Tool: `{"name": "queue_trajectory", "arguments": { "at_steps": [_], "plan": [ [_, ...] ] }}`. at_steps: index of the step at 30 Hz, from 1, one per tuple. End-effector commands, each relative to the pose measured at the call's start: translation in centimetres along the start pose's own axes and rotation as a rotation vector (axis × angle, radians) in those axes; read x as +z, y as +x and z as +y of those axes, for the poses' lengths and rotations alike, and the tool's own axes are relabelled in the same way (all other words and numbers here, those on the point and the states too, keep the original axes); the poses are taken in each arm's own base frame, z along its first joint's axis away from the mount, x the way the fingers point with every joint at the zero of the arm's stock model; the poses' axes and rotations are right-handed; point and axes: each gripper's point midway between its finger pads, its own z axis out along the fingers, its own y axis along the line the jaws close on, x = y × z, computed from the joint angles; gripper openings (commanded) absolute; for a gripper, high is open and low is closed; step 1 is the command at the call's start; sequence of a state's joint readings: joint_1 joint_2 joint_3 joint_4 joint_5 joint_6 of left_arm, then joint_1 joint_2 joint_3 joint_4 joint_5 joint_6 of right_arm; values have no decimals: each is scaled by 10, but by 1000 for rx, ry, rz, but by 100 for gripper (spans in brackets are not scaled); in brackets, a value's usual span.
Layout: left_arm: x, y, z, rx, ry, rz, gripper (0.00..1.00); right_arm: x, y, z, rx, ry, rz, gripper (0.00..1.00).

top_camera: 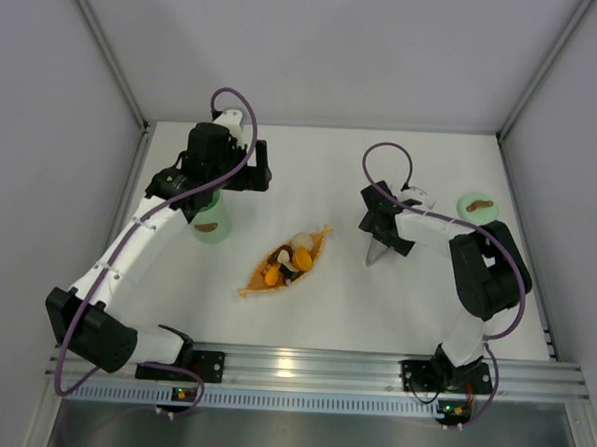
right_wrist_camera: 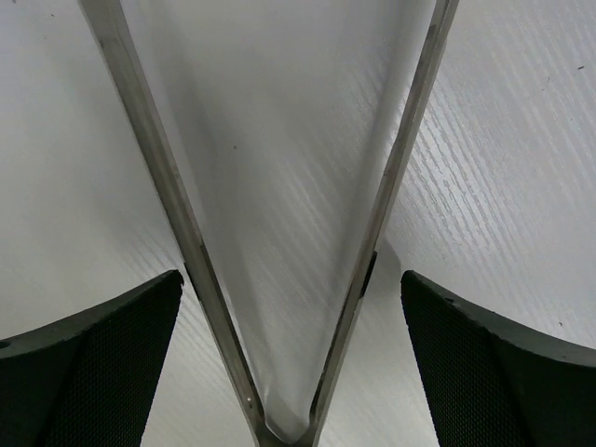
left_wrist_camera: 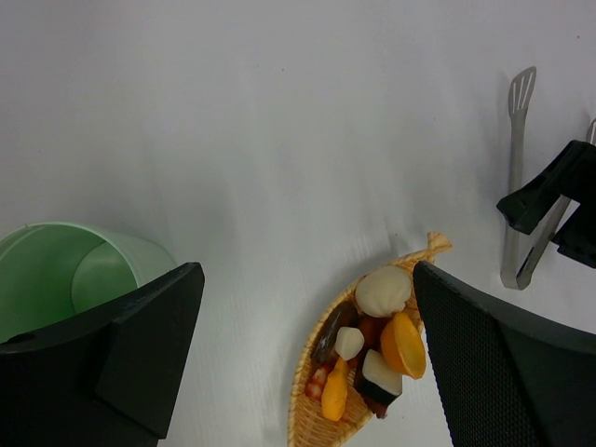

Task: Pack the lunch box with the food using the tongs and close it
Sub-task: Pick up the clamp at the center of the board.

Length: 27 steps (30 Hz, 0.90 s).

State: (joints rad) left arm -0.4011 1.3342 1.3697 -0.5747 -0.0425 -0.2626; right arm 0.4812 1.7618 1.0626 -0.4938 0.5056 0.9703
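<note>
The tongs (right_wrist_camera: 396, 196) lie flat on the table as a narrow V, joint end nearest the camera. My right gripper (right_wrist_camera: 293, 358) is open and straddles them; neither of its fingers (right_wrist_camera: 503, 368) touches an arm. From above, the tongs (top_camera: 374, 254) poke out below the right gripper (top_camera: 380, 226). The mint-green lunch box (left_wrist_camera: 56, 270) stands open and empty at the left, partly behind a finger. My left gripper (left_wrist_camera: 307, 372) hangs open, high over the table with nothing in it. The food (left_wrist_camera: 372, 340) lies heaped in the leaf tray. The lid (top_camera: 477, 206) rests at the far right.
The orange woven leaf-shaped tray (top_camera: 260, 285) sits mid-table between the arms. The lunch box (top_camera: 210, 227) stands left of it, under the left arm (top_camera: 137, 240). White walls enclose the table on three sides. A metal rail (top_camera: 301, 369) runs along the near edge.
</note>
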Motion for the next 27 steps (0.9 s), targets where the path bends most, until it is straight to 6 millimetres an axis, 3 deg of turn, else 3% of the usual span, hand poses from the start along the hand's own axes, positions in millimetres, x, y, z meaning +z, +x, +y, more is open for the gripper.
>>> {"name": "queue_trajectory", "arguments": {
  "at_steps": [1, 10, 15, 21, 24, 27],
  "plan": [
    [-5, -16, -5, 3, 10, -39, 99, -5, -17, 27, 49, -68, -37, 99],
    [-5, -16, -5, 5, 8, -32, 99, 4, -7, 25, 44, -51, -14, 95],
    [-5, -10, -4, 3, 3, -13, 99, 5, -3, 19, 52, -43, -10, 82],
    [-7, 0, 1, 3, -14, 9, 99, 3, 2, 14, 49, -48, -3, 59],
    [-12, 3, 4, 3, -25, 8, 99, -4, 1, 10, 31, -48, -18, 46],
    [-19, 9, 9, 3, -45, 11, 99, -18, -8, 8, 6, -52, -61, 43]
  ]
}}
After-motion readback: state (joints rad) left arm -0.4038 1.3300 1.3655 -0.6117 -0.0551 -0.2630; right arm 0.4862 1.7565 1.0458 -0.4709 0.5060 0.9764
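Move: The clamp lies open on the board right under the right hand, between its spread fingers, its middle about 2 cm ahead, 1 cm right and 1 cm below. The food basket is some 21 cm left of this hand and 8 cm back, the green plate about 21 cm right and 7 cm ahead. From the left hand the clamp is roughly 24 cm right, 1 cm ahead and 26 cm below. Staying within about 1 cm of its place, the right hand closes over halfway, pinching both clamp legs inward. ##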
